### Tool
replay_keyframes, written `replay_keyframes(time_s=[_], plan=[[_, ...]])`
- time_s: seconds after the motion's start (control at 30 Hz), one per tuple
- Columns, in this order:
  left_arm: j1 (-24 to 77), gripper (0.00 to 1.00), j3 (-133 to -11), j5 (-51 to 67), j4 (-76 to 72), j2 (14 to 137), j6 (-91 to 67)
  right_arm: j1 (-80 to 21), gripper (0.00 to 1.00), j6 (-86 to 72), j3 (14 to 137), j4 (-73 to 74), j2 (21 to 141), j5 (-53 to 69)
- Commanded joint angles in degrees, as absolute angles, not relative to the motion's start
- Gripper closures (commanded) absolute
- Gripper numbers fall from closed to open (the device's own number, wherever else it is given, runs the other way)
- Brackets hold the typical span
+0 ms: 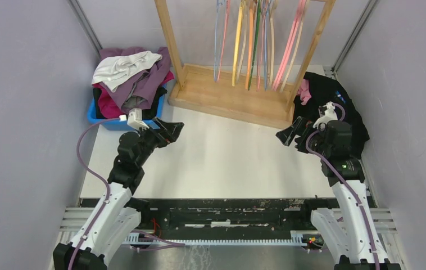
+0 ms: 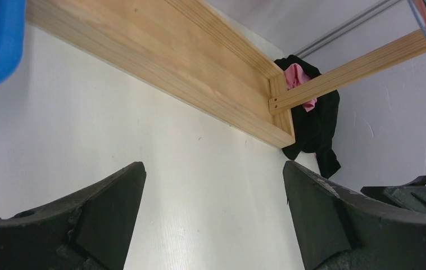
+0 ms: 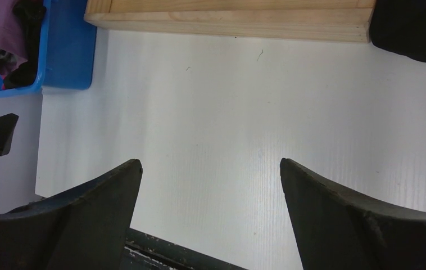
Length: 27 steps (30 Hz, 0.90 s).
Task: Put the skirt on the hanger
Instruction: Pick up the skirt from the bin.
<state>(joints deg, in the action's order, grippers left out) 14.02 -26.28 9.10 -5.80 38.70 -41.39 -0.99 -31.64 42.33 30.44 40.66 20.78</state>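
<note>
Several coloured hangers (image 1: 255,39) hang on a wooden rack (image 1: 227,93) at the back of the table. A heap of purple, white and pink clothes (image 1: 135,76) fills a blue bin (image 1: 101,121) at the back left, and a black and pink heap (image 1: 340,101) lies at the back right. I cannot tell which garment is the skirt. My left gripper (image 1: 170,130) hovers open just right of the bin, holding nothing (image 2: 213,169). My right gripper (image 1: 290,136) stands open beside the black heap, also holding nothing (image 3: 211,163).
The white table (image 1: 222,157) lies between the two arms. The rack's base board (image 2: 199,67) (image 3: 227,17) runs across the back. Grey walls close in on both sides. The bin (image 3: 67,50) and the black heap (image 2: 312,124) flank the rack.
</note>
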Motion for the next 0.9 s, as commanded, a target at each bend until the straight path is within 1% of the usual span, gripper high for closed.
replay_keyframes(time_s=[0.0, 0.2, 0.37, 0.47, 0.67, 0.77, 0.87], plan=[[14.2, 0.01, -25.4, 8.2, -8.0, 39.9, -47.1, -0.8, 0.0, -31.0, 44.7, 30.6, 41.5, 20.6], [14.2, 0.01, -21.5, 5.4, -12.9, 39.2, -51.0, -0.8, 0.0, -33.5, 42.6, 31.6, 44.3, 21.8], [14.2, 0.01, -26.0, 12.0, -12.6, 48.3, -49.9, -0.7, 0.0, -33.8, 41.0, 31.1, 46.0, 29.7], [14.3, 0.01, -26.7, 13.1, -14.3, 50.0, -49.4, -0.7, 0.0, -33.5, 40.6, 33.5, 44.9, 29.4], [14.5, 0.01, -32.0, 14.3, -14.7, 55.0, -47.5, -0.7, 0.0, -33.4, 43.4, 37.4, 39.5, 23.6], [14.6, 0.01, -36.6, 13.9, -12.1, 58.3, -44.7, -0.7, 0.0, -32.3, 48.2, 40.0, 41.6, 18.1], [15.3, 0.01, -42.5, 12.9, -7.5, 61.9, -39.9, -0.6, 0.0, -31.2, 53.8, 42.4, 46.1, 9.6]])
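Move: The clothes heaped in the blue bin, where the skirt can't be told apart, have their middle about 17 cm ahead of the left hand, 15 cm to its left and some 6 cm lower. The rack's wooden base centres roughly 17 cm ahead of that hand and 22 cm to its right, about 18 cm below. From the right hand the clothes lie some 57 cm left, 17 cm ahead and 5 cm lower. Down first, about 6 cm, then forward and back up: the open left hand ends some 5 cm farther out and a little to the right, passing beside the bin towards the rack base, its fingers tipped down roughly 10 degrees. The open right hand dips nearly 4 cm over bare table, drawing back slightly, then rises most of the way again. Neither touches anything. ##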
